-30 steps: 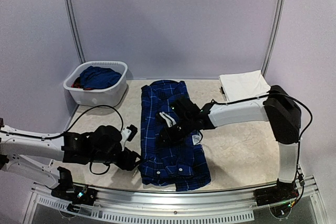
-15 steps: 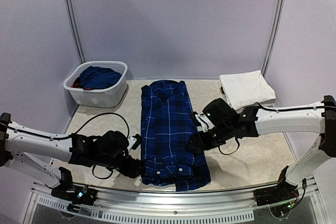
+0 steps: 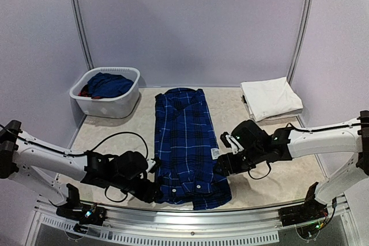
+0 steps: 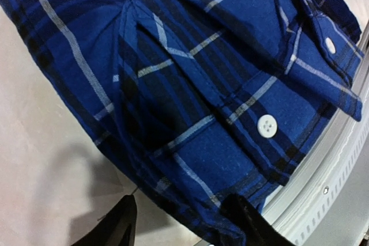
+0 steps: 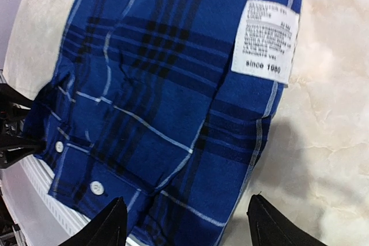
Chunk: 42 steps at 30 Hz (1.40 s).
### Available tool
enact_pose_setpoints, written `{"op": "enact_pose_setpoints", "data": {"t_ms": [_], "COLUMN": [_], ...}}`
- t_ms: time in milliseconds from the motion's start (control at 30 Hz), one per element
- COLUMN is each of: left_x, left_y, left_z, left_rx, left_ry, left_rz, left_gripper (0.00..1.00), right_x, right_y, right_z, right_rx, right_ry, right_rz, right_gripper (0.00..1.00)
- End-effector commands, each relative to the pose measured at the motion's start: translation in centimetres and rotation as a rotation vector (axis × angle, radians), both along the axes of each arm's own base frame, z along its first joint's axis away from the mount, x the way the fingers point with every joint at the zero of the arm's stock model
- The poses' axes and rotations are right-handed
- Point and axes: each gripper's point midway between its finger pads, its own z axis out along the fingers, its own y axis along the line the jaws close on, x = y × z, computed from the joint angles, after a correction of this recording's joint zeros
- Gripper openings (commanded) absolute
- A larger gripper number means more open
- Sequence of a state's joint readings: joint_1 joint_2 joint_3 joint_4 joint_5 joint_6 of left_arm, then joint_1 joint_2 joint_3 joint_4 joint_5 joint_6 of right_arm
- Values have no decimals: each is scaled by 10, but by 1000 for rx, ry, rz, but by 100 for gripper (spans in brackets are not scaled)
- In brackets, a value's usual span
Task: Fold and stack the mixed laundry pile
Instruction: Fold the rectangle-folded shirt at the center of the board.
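Note:
The navy plaid shirt (image 3: 187, 142) lies folded into a long strip down the middle of the table, its hem at the near edge. My left gripper (image 3: 153, 188) is low at its near left corner. In the left wrist view that gripper (image 4: 181, 226) is open, the shirt's edge (image 4: 190, 142) between its fingers. My right gripper (image 3: 222, 167) is at the shirt's right edge; in its wrist view it (image 5: 187, 229) stands open astride the cloth (image 5: 173, 102), below a white label (image 5: 264, 41). Folded white trousers (image 3: 270, 97) lie at the back right. A solid blue piece (image 3: 109, 83) and a bit of red (image 3: 85, 90) sit in the basket.
The oval white basket (image 3: 128, 97) stands at the back left. The table's metal front rail (image 3: 190, 217) runs just below the shirt's hem, also seen in the left wrist view as the rail (image 4: 340, 171). Bare beige tabletop (image 3: 271, 165) shows to the right of the shirt.
My right gripper has come off the middle of the shirt, opened, and moved to its near right edge. My left gripper has slid to the near left corner, its jaws a little narrower.

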State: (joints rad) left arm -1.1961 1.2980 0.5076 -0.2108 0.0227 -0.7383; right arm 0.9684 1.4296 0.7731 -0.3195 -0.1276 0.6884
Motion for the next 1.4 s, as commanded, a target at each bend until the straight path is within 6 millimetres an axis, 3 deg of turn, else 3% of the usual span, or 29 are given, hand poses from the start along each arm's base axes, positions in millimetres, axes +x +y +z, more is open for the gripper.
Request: {"op": "enact_pose_setpoints", "data": {"t_ms": [0,133,300,467,600,767,1000,1367], "left_x": [-8,-10,-11,-9,-7,4,20,69], "left_y": [-3,-7,-11,-18,-24,-28,-20,-8], "left_z": [-6,-5,-5,0,6,28,61,109], "left_rx": [-9,-13,-20,-38,-55,-70,-79,-146], "left_ry": [20,23,22,10,-4,-65,-165,-294], "left_rz": [-3,-5,-7,-12,-21,-10,15,146], "left_gripper": [55,50,38,0,0,0,0,0], "right_x": [-6,-13,-23,-26,-26,-17,1,41], "right_y": [-1,-2,1,7,14,13,12,20], "right_z": [-21,-33,-36,-32,-30,-18,19,54], "right_rx": [-3,6,31,73,99,93,84,96], "right_ry": [46,82,101,98,100,50,-58,-119], "right_rz": [-9,-9,0,14,29,13,-2,-74], "right_gripper": [70,60,38,16,1,0,0,0]}}
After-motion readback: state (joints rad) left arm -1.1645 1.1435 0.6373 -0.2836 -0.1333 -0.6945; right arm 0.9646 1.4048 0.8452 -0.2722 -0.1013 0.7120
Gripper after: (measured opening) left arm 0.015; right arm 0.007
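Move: The left hand is already down with its open fingers straddling the shirt's near left corner, whose grip spot lies about 1 cm back, 1 cm to its right and 1 cm below; the left button is some 6 cm right and 2 cm ahead of this hand. The right hand hovers over the shirt's right edge near the hem, that spot some 2 cm back, level sideways and 4 cm below; the right button is 8 cm left and 3 cm back of the hand, the white label 8 cm ahead and 2 cm left. While the left hand creeps barely 1 cm back and right and shuts its fingers on the near left corner, the right sinks about 4 cm, easing back 2 cm, and pinches the shirt's right edge near the hem. Both then lift and carry the cloth forward towards the far end, rising some 8 cm and advancing about 5 cm, grips kept shut, fingertips swinging forward some 10 degrees. ##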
